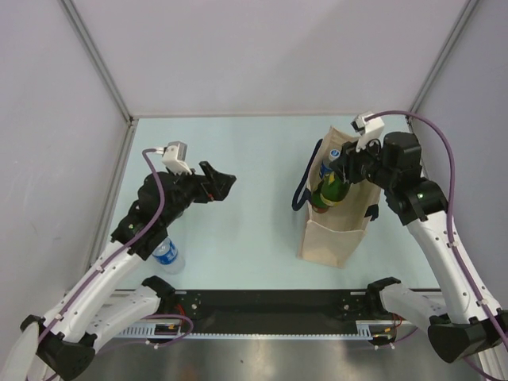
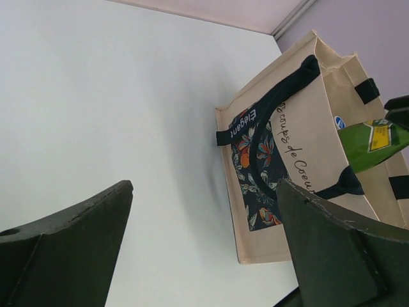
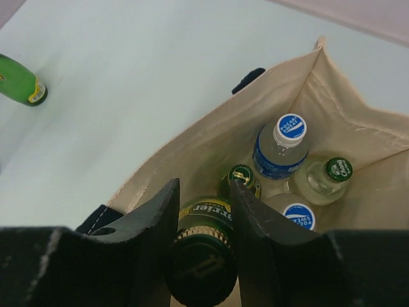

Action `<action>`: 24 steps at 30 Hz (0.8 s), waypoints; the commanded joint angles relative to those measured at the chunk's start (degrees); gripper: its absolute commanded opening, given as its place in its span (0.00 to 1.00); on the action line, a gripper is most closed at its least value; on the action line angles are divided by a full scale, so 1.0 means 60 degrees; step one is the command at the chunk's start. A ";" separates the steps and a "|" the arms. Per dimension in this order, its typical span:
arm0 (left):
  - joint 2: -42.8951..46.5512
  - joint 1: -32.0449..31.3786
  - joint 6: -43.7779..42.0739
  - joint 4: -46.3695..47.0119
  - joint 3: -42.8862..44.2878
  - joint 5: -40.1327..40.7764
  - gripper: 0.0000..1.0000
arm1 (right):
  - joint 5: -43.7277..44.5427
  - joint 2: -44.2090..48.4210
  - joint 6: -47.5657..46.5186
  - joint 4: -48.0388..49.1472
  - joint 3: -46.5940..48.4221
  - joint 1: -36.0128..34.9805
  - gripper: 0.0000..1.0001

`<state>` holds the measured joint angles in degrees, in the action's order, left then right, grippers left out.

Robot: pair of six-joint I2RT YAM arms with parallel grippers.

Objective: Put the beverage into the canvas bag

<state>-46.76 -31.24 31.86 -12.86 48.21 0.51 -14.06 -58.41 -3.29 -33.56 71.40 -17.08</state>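
Observation:
The beverage, a green glass Perrier bottle (image 3: 201, 265), hangs by its neck between the fingers of my right gripper (image 3: 204, 192), which is shut on it. It sits in the open mouth of the canvas bag (image 1: 333, 230), a beige tote with navy handles, and its lower part is inside. From above, the bottle (image 1: 332, 189) leans at the bag's top under the right gripper (image 1: 349, 168). My left gripper (image 1: 218, 184) hovers over the table left of the bag, open and empty. In the left wrist view the bag (image 2: 307, 147) and the bottle (image 2: 374, 144) lie beyond the left gripper (image 2: 204, 211).
Several bottles stand inside the bag: a blue-labelled Pocari bottle (image 3: 281, 150), a clear one with a green cap (image 3: 326, 179), another green one (image 3: 241, 179). A green bottle (image 3: 19, 83) lies on the table. A water bottle (image 1: 168, 255) stands by my left arm.

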 commanded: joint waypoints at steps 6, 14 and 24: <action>0.0572 0.0095 0.0008 -0.0346 -0.0124 0.0515 1.00 | -0.0585 0.0565 0.0197 0.3132 -0.1219 -0.0199 0.00; 0.0792 0.0110 0.0154 -0.0434 -0.0329 0.0618 1.00 | -0.0483 0.0624 -0.0330 0.4421 -0.2655 -0.0932 0.00; 0.1085 0.0110 0.0198 -0.0566 -0.0505 0.0793 1.00 | -0.0599 0.0478 -0.0915 0.5915 -0.4061 -0.1416 0.00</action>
<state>-41.32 -31.09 32.32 -17.15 45.71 4.32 -15.90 -57.63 -6.63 -12.93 46.81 -24.67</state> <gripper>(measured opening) 0.996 0.384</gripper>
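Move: The right hand holds a green bottle by the neck over the bag's mouth. The free spot on the bag's floor, in its near-left corner, lies about 5 cm left, 3 cm back and some 29 cm below. A standing green bottle is about 3 cm ahead and 3 cm left; the blue-label bottle is 9 cm ahead, 2 cm left, both roughly 20 cm down. From the left hand, the spot is some 29 cm right, 2 cm back and 26 cm down. Keep the right fingers shut on the green bottle's neck and lower it steadily about 11 cm into the canvas bag, first almost straight down, then also some 5 cm left towards the left wall, turning the wrist about 10 degrees counter-clockwise. Let the open left gripper ease a couple of centimetres left and slightly back, away from the bag. ##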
